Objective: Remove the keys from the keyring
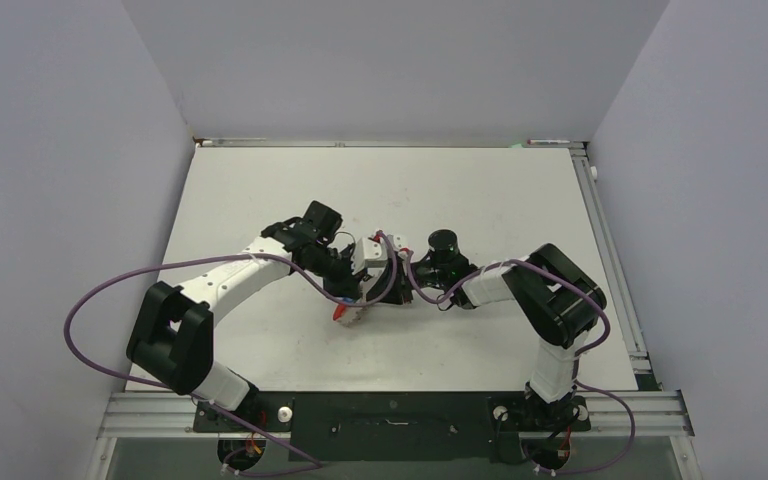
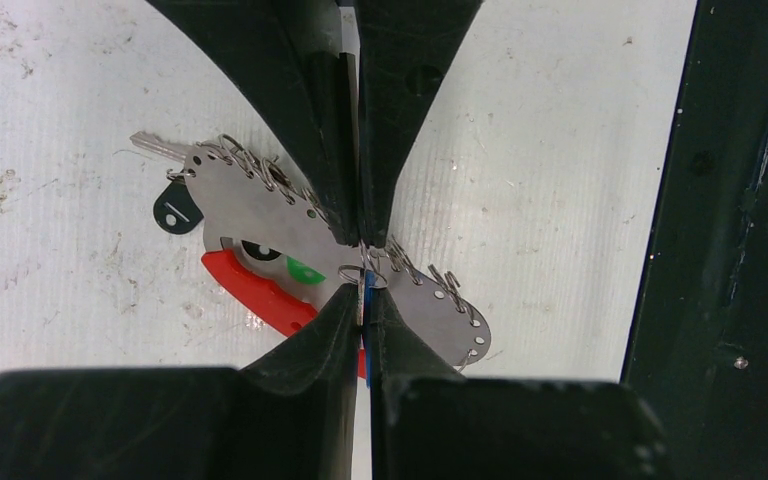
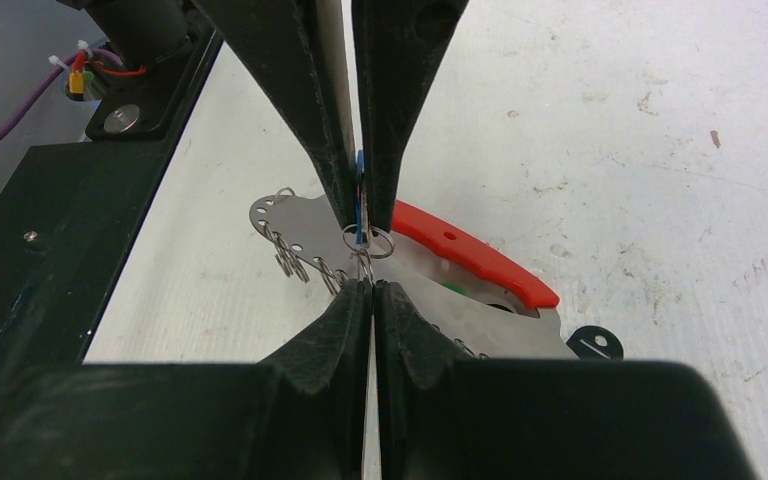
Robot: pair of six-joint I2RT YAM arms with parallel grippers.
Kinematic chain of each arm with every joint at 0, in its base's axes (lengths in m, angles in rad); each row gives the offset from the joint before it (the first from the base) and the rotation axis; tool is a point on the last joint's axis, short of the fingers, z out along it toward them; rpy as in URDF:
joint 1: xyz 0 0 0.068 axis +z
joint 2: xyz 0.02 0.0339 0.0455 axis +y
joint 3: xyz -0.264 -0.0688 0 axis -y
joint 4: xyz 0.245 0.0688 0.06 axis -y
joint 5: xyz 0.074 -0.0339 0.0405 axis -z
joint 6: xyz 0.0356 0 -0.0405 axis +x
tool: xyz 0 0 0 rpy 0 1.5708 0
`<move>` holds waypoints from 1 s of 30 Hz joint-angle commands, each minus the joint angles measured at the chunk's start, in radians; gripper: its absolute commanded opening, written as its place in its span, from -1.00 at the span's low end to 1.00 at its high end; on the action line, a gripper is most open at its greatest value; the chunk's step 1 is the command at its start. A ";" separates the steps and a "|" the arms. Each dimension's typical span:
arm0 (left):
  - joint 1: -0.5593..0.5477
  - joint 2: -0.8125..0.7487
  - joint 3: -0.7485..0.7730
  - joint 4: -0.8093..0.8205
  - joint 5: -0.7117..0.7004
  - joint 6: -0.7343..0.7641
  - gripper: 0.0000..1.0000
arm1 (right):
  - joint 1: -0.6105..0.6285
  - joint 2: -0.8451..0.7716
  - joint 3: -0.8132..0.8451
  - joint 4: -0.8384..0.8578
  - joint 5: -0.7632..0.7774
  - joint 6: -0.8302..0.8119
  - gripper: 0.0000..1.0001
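The keyring [image 2: 250, 205] is a grey metal plate with small wire rings along its edge and a red arc [image 2: 260, 290], held up off the table between both grippers. My left gripper [image 2: 364, 300] is shut on the blue key [image 2: 366, 335], which shows as a thin blue sliver between its pads and still hangs in a small ring. My right gripper [image 3: 372, 287] comes in from the opposite side and is shut on the keyring's ringed edge. A green-headed key [image 2: 303, 270], a black tag [image 2: 175, 210] and a silver key [image 2: 155, 148] stay on the plate. In the top view the red arc [image 1: 343, 313] peeks out below the grippers.
The white table [image 1: 260, 190] has grey walls on three sides. The dark panel along the table's front edge is to the right of the keyring in the left wrist view. Purple cables [image 1: 110, 290] loop beside both arms.
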 commanded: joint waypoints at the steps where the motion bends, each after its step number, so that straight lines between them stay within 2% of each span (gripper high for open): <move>1: -0.012 -0.045 0.061 0.003 0.039 -0.011 -1.00 | 0.001 -0.022 0.023 -0.003 -0.031 -0.037 -0.71; 6: -0.012 -0.033 0.069 0.013 0.004 -0.064 -1.00 | -0.053 -0.031 0.037 0.037 -0.037 0.031 -0.15; 9: -0.012 -0.025 0.071 0.029 -0.015 -0.108 -1.00 | -0.107 -0.050 0.035 0.086 -0.041 0.120 0.01; 16: -0.018 0.002 0.101 0.047 -0.041 -0.171 -1.00 | -0.198 -0.118 0.017 0.026 -0.039 0.164 0.08; 22: -0.043 0.016 0.122 0.036 -0.058 -0.135 -1.00 | -0.209 -0.146 0.023 -0.060 -0.078 0.177 0.03; 27: -0.044 0.021 0.131 0.045 -0.064 -0.154 -1.00 | -0.185 -0.152 -0.007 -0.016 -0.085 0.233 0.02; 30: -0.044 0.041 0.150 0.047 -0.073 -0.222 -1.00 | -0.183 -0.152 -0.049 0.120 -0.076 0.370 0.02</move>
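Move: The small ring is pinched at the right fingertips, about 1 cm to their left, level and straight abreast; the blue key in the left fingers is some 2 cm left, also abreast and level. From the right hand, the metal plate's middle lies about 3 cm ahead, 2 cm left and 3 cm below, with the black key roughly 8 cm ahead, 1 cm left and 5 cm below. From the left hand, that small ring is about 1 cm right, level and straight abreast. Right fingers half-open, release the ring and retreat about 5 cm right, forward and up; left keeps the blue key. ##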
